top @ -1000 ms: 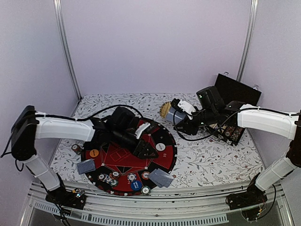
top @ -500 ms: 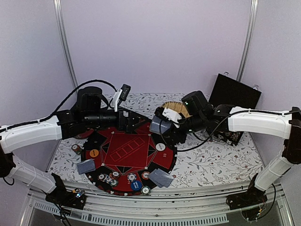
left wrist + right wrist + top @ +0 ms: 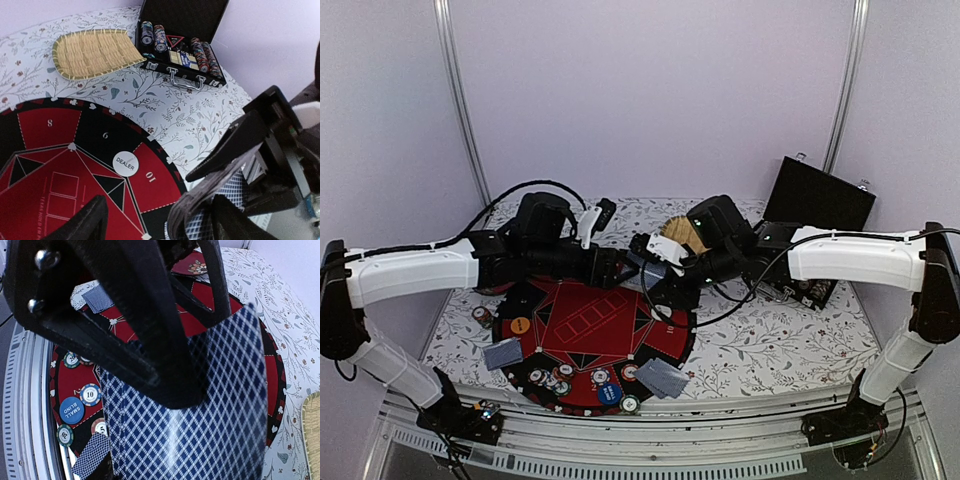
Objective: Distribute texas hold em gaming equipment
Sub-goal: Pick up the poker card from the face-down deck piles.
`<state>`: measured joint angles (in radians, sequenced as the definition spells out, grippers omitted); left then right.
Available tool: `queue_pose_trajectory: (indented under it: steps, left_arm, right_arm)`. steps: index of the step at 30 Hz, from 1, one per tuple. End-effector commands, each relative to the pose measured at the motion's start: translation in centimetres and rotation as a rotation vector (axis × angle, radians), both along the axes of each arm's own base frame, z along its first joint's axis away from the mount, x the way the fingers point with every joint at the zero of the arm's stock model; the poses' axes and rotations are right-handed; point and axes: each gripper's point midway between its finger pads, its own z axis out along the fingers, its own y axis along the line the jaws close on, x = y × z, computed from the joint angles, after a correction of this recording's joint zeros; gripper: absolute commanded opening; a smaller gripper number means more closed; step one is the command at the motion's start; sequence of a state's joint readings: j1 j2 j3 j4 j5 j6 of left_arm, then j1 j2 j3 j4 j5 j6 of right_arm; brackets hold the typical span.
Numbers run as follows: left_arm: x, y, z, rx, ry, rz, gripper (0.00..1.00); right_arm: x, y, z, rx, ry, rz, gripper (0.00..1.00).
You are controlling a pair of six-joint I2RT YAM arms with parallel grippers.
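Note:
My right gripper (image 3: 658, 272) (image 3: 190, 390) is shut on a deck of playing cards (image 3: 210, 425) (image 3: 215, 200) with blue-diamond backs, held over the far edge of the round red-and-black poker mat (image 3: 582, 322). My left gripper (image 3: 623, 266) (image 3: 160, 212) is open right beside it, and the deck's edge lies between its fingers (image 3: 82, 222), close to the right one. Poker chips (image 3: 600, 377) (image 3: 90, 394) and a blue small-blind button (image 3: 609, 393) (image 3: 71, 410) lie along the mat's near rim. Two dealt card piles (image 3: 503, 353) (image 3: 663, 377) also lie there, and a white dealer button lies on the mat's right side.
An oval straw tray (image 3: 678, 232) (image 3: 95, 52) lies behind the mat. An open black case (image 3: 815, 200) (image 3: 180, 55) with rows of chips stands at the back right. One chip (image 3: 480, 316) lies off the mat at the left. An orange button (image 3: 520, 325) sits on the mat's left side.
My left arm lifted off the mat, swung back, then came in to meet the right gripper, opening its jaws. My right gripper carried the deck leftward to the mat's far edge.

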<state>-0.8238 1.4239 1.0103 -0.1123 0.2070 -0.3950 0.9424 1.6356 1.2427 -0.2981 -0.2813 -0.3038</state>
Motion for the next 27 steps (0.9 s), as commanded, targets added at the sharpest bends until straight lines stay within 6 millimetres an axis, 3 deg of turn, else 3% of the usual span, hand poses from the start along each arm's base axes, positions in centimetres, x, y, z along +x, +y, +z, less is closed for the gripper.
queue_pose_trajectory:
  steps: [1, 8, 16, 18, 27]
  left_arm:
    - [-0.1, 0.3, 0.8, 0.017, -0.025, 0.004, 0.68]
    - [-0.8, 0.9, 1.5, -0.003, -0.036, -0.006, 0.59]
    - [-1.3, 0.9, 3.0, -0.043, -0.054, -0.036, 0.68]
    - [-1.3, 1.0, 3.2, -0.055, -0.052, -0.036, 0.6]
    - [-1.8, 0.6, 3.3, -0.08, -0.03, -0.079, 0.03]
  right_arm:
    - [0.1, 0.6, 1.4, 0.039, -0.03, 0.012, 0.44]
    - [0.1, 0.5, 1.2, 0.031, -0.036, 0.01, 0.44]
    - [0.2, 0.4, 1.2, 0.027, -0.044, 0.008, 0.44]
    - [0.2, 0.4, 1.2, 0.027, -0.046, 0.009, 0.44]
    - [0.2, 0.1, 1.2, 0.021, -0.05, 0.001, 0.44]
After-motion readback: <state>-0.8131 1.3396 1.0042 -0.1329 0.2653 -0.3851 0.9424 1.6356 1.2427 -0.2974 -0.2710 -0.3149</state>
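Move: The card deck is in the right hand, its middle about 4 cm right of the left hand, 2 cm back and 2 cm lower; from the right hand it is some 3 cm left, 2 cm ahead and 1 cm up. From the left hand, the dealer button lies roughly 10 cm right and 4 cm ahead, and the fanned cards 10 cm right and 14 cm back, both about 16 cm below. Upward by about 3 cm and slightly back, the left hand draws one fingertip from the middle of the deck's patterned back to the deck's free end. Its wide-open fingers first part-close, then shut almost fully there, pinching the end of the top card. The right hand keeps still and holds the deck. ##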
